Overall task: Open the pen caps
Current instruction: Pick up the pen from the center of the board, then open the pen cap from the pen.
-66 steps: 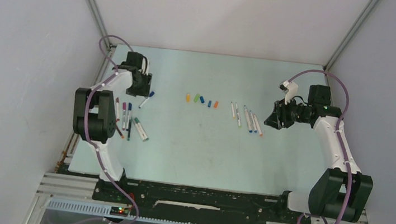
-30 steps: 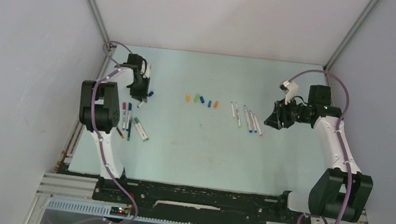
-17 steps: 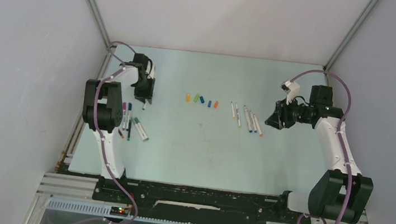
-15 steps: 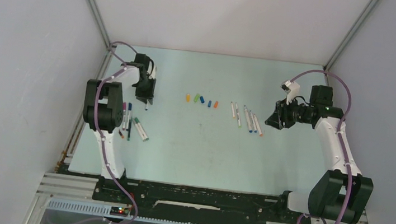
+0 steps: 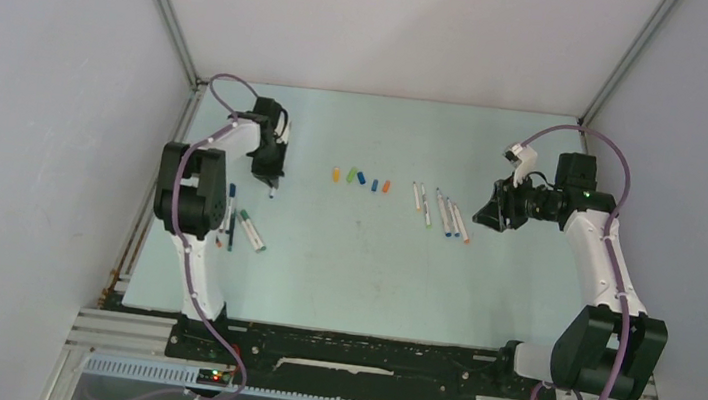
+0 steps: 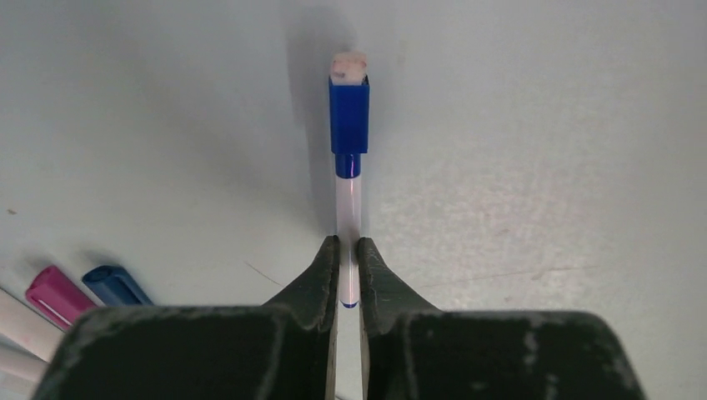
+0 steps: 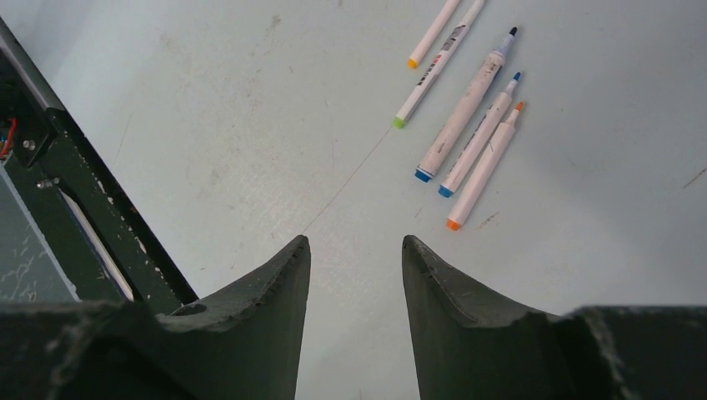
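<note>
My left gripper [image 6: 348,250] is shut on the white barrel of a pen [image 6: 348,208], near its tail. The pen's blue cap [image 6: 348,117] is on, pointing away from the fingers over the table. In the top view this left gripper [image 5: 271,172] is at the back left. Several loose pen caps [image 5: 361,177], yellow, green, blue and orange, lie in a row at the middle back. My right gripper [image 7: 354,243] is open and holds nothing, just right of several uncapped pens [image 7: 467,125]; from above, the right gripper [image 5: 485,218] sits beside those pens [image 5: 444,212].
Several capped pens [image 5: 237,222] lie at the left, near the left arm's base link. Two of their caps, pink [image 6: 54,293] and blue [image 6: 117,283], show low in the left wrist view. A black frame rail [image 7: 75,192] runs along the left of the right wrist view.
The left gripper has closed on the blue-capped pen and carried it a little to the right, away from the left wall. The right arm has barely moved.
</note>
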Motion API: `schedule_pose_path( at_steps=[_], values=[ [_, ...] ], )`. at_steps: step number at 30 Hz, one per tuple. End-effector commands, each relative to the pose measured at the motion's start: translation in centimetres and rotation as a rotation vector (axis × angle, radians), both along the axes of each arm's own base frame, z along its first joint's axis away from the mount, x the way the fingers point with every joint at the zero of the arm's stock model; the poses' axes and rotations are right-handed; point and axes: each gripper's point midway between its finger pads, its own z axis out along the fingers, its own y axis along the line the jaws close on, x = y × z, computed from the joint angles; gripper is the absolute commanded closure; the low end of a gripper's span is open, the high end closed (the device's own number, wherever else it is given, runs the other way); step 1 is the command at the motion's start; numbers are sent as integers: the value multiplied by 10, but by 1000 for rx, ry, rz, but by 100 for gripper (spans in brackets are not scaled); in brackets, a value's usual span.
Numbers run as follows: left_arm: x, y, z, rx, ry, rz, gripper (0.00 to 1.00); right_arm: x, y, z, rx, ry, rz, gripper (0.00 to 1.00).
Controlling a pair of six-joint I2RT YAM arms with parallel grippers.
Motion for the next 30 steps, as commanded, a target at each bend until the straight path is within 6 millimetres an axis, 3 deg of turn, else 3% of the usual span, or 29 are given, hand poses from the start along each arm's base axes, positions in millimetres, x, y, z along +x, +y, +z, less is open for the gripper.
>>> schedule_pose_path(
  at_steps=[1, 8, 10, 16, 24, 30],
  values=[
    [9, -23, 48, -51, -141, 10, 96, -7, 12, 15, 52, -29, 48, 52],
    [-6, -63, 81, -336, -313, 82, 100, -26, 55, 16, 116, -4, 204, 53],
    [-24, -84, 83, -477, -349, 73, 100, -35, 69, 17, 137, -1, 257, 52],
    [-63, -144, 136, -765, -578, -46, 100, -62, 99, 42, 334, -18, 391, 53],
    [-107, -219, 214, -1051, -806, -170, 100, -73, 111, 50, 498, -30, 394, 52],
    [-132, -280, 241, -1177, -816, -247, 100, -68, 113, 52, 543, 10, 367, 49]
  ],
)
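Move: The left hand already pinches the blue-capped pen near its tail, at board level; its goal, the open right gripper, hangs about 48 cm to its right, 12 cm back and 15 cm higher. The loose orange cap lies some 27 cm right and 4 cm farther out, the nearest uncapped yellow pen 35 cm right, 2 cm out. From the right hand, the blue-capped pen's middle is roughly 48 cm left, 16 cm ahead, 15 cm below, and the uncapped orange pen 2 cm left, 8 cm ahead. Keeping its pinch on the tail end of the blue-capped pen, the left hand lifts it off the board, then sweeps right and back towards the right gripper: about 25 cm right, 20 cm up and 13 cm back, swinging its fingers from pointing down to pointing rightward. The right hand comes to meet it, some 11 cm left and 7 cm back, rising slightly and rolling, fingers still half open and empty. ##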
